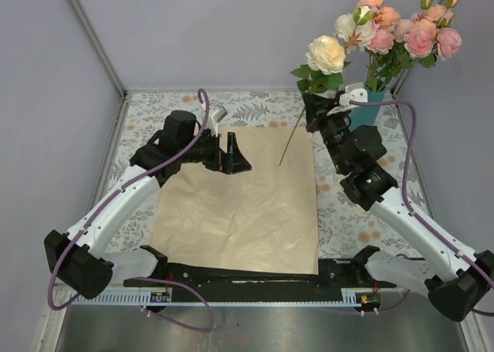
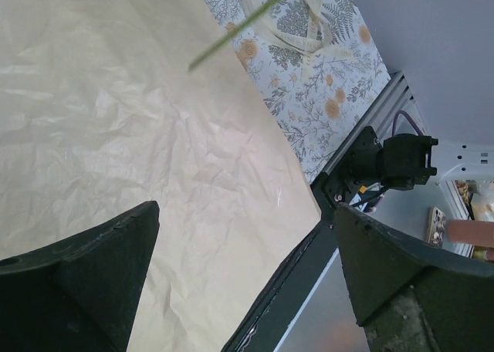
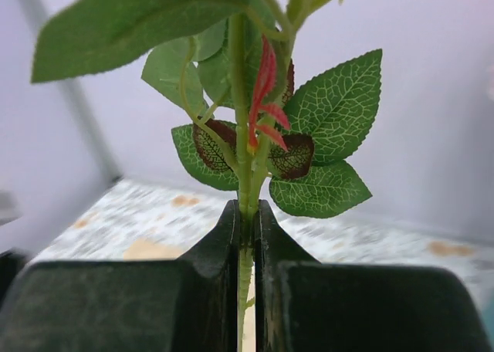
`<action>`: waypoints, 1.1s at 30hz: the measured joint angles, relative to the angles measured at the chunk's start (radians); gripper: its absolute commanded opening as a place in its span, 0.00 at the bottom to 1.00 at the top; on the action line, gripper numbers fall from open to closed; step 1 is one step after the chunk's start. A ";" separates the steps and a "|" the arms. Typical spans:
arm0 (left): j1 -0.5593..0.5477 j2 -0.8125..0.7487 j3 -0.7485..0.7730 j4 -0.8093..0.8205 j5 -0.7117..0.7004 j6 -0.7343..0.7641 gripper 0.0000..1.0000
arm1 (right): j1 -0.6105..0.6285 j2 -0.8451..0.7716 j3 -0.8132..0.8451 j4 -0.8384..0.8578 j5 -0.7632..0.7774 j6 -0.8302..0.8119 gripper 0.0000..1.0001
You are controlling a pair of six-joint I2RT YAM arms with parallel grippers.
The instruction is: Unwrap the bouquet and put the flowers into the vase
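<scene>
The bouquet's tan kraft paper [image 1: 239, 205] lies unrolled flat on the table. My right gripper [image 1: 314, 109] is shut on the green stem [image 3: 245, 213] of a cream rose [image 1: 326, 53], just below its leaves [image 3: 324, 147]. That rose is held up, left of the teal vase [image 1: 369, 105], and its stem end [image 1: 285, 155] hangs over the paper's far right corner. Several pink and peach flowers [image 1: 409, 28] stand in the vase. My left gripper [image 1: 235, 157] hovers open over the paper's far edge with nothing between its fingers [image 2: 77, 282]. The stem tip [image 2: 239, 24] shows in the left wrist view.
A cream ribbon [image 2: 309, 28] lies on the floral tablecloth [image 1: 154, 113] beyond the paper. Grey walls with metal rails [image 1: 93, 39] enclose the table on three sides. A black bar [image 1: 247, 275] runs along the near edge between the arm bases.
</scene>
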 measured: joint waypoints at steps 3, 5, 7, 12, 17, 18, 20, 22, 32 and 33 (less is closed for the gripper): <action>0.000 0.000 0.000 0.001 -0.001 -0.003 0.99 | -0.027 -0.041 0.000 0.056 0.094 -0.173 0.00; 0.000 0.000 0.000 0.000 -0.006 -0.004 0.99 | -0.073 -0.059 0.002 0.082 0.135 -0.264 0.00; 0.000 -0.002 0.000 0.000 -0.014 -0.005 0.99 | -0.129 -0.069 0.006 0.098 0.161 -0.323 0.00; 0.000 -0.024 0.000 -0.002 -0.058 -0.004 0.99 | -0.290 -0.080 0.008 0.169 0.170 -0.400 0.00; 0.000 -0.056 0.000 -0.010 -0.107 -0.004 0.99 | -0.412 -0.070 0.059 0.221 0.170 -0.449 0.00; 0.000 -0.059 0.000 -0.011 -0.113 -0.004 0.99 | -0.430 -0.065 0.077 0.229 0.170 -0.457 0.00; 0.000 -0.066 0.000 -0.011 -0.129 -0.003 0.99 | -0.461 -0.053 0.112 0.246 0.166 -0.462 0.00; 0.000 -0.071 0.000 -0.012 -0.140 -0.003 0.99 | -0.499 -0.035 0.149 0.262 0.156 -0.463 0.00; 0.000 -0.076 0.000 -0.014 -0.171 -0.003 0.99 | -0.621 0.101 0.233 0.351 0.094 -0.408 0.00; 0.000 -0.076 0.000 -0.014 -0.174 -0.003 0.99 | -0.625 0.120 0.243 0.354 0.088 -0.402 0.00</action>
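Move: The right hand already pinches the white rose's stem; the vase it is bound for lies about 16 cm ahead, 27 cm to its right and 28 cm below. The vased flowers are some 18 cm ahead, 25 cm right, roughly at hand height; the ribbon loop is 21 cm right, 2 cm back and 41 cm below. From the left hand the vase lies some 25 cm ahead, 44 cm right and 13 cm lower. Right hand carries its rose some 25 cm right, 15 up, turning 50 degrees clockwise, towards the vased flowers. ##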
